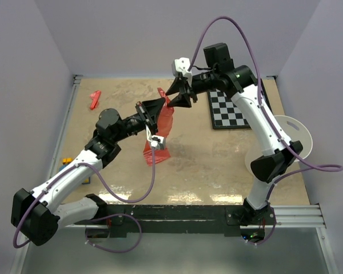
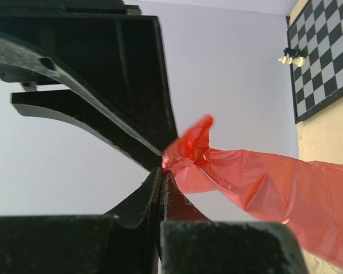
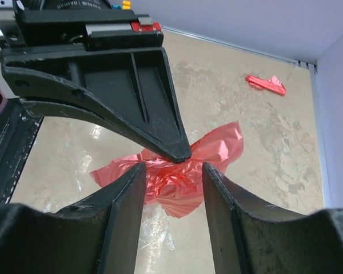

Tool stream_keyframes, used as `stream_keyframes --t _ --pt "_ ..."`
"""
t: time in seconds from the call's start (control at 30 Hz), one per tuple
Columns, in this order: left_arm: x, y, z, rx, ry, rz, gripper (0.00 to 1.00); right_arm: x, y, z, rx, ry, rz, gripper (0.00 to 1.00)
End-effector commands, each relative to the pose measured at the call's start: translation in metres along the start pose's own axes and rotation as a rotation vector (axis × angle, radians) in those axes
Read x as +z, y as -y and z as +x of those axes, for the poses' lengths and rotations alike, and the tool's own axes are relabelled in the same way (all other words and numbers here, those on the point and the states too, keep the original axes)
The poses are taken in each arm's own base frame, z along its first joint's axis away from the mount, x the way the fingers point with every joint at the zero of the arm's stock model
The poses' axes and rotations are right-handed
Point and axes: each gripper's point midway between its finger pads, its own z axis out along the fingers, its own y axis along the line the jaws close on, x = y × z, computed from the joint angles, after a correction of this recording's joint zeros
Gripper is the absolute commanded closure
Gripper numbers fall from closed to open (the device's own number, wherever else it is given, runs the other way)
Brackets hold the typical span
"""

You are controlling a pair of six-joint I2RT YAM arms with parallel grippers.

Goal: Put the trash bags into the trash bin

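The trash bag, thin crinkly red-pink film, hangs above the middle of the table. My left gripper is shut on its bunched top corner, and the left wrist view shows the fingertips pinching the film while the bag trails away to the right. My right gripper meets it from the far side and stands open. In the right wrist view its fingers flank the crumpled bag without touching it. The white trash bin sits at the right edge, partly hidden by the right arm.
A black-and-white checkerboard lies at the back right with a white chess piece on it. A second red trash bag, bunched up small, lies at the back left. Small yellow and blue blocks sit by the left arm.
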Motion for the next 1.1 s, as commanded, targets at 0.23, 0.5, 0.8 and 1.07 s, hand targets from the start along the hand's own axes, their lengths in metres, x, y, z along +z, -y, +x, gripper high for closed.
stream_keyframes --t 0.23,0.5,0.8,1.07 --pt "-0.007 -0.031 -0.011 0.017 0.032 -0.116 1.0 0.013 0.0 -0.006 -0.055 0.009 -0.031 0.58" --pt "-0.007 -0.029 -0.004 0.008 -0.008 -0.108 1.0 0.009 0.001 -0.019 -0.059 0.043 -0.01 1.0" --pt "-0.027 -0.032 0.015 -0.05 -0.108 -0.115 1.0 -0.015 0.011 -0.012 0.007 0.055 0.038 1.0" --pt "-0.021 -0.032 0.007 -0.098 -0.054 -0.093 0.97 -0.012 0.011 -0.02 0.023 0.084 0.032 1.0"
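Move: The gathered neck of the red trash bag is at the shut left fingertips, about 2 cm to the left hand's right and 1 cm below it. From the open right hand that neck lies roughly 2 cm left and 2 cm lower, level fore-and-aft. Also from the right hand, the toy car sits some 5 cm ahead and 5 cm left, and the chessboard about 13 cm ahead and 28 cm right, both roughly 35 cm below. Left and down by about 2 cm, the right hand brings its open fingers around the bag's gathered neck and closes them, pinching it, then draws back right some 2.5 cm, with forward and slight upward travel. The left hand, its fingers shut throughout, rises a little, then moves left about 3 cm and up, away from the right fingers, coming free of the plastic. ##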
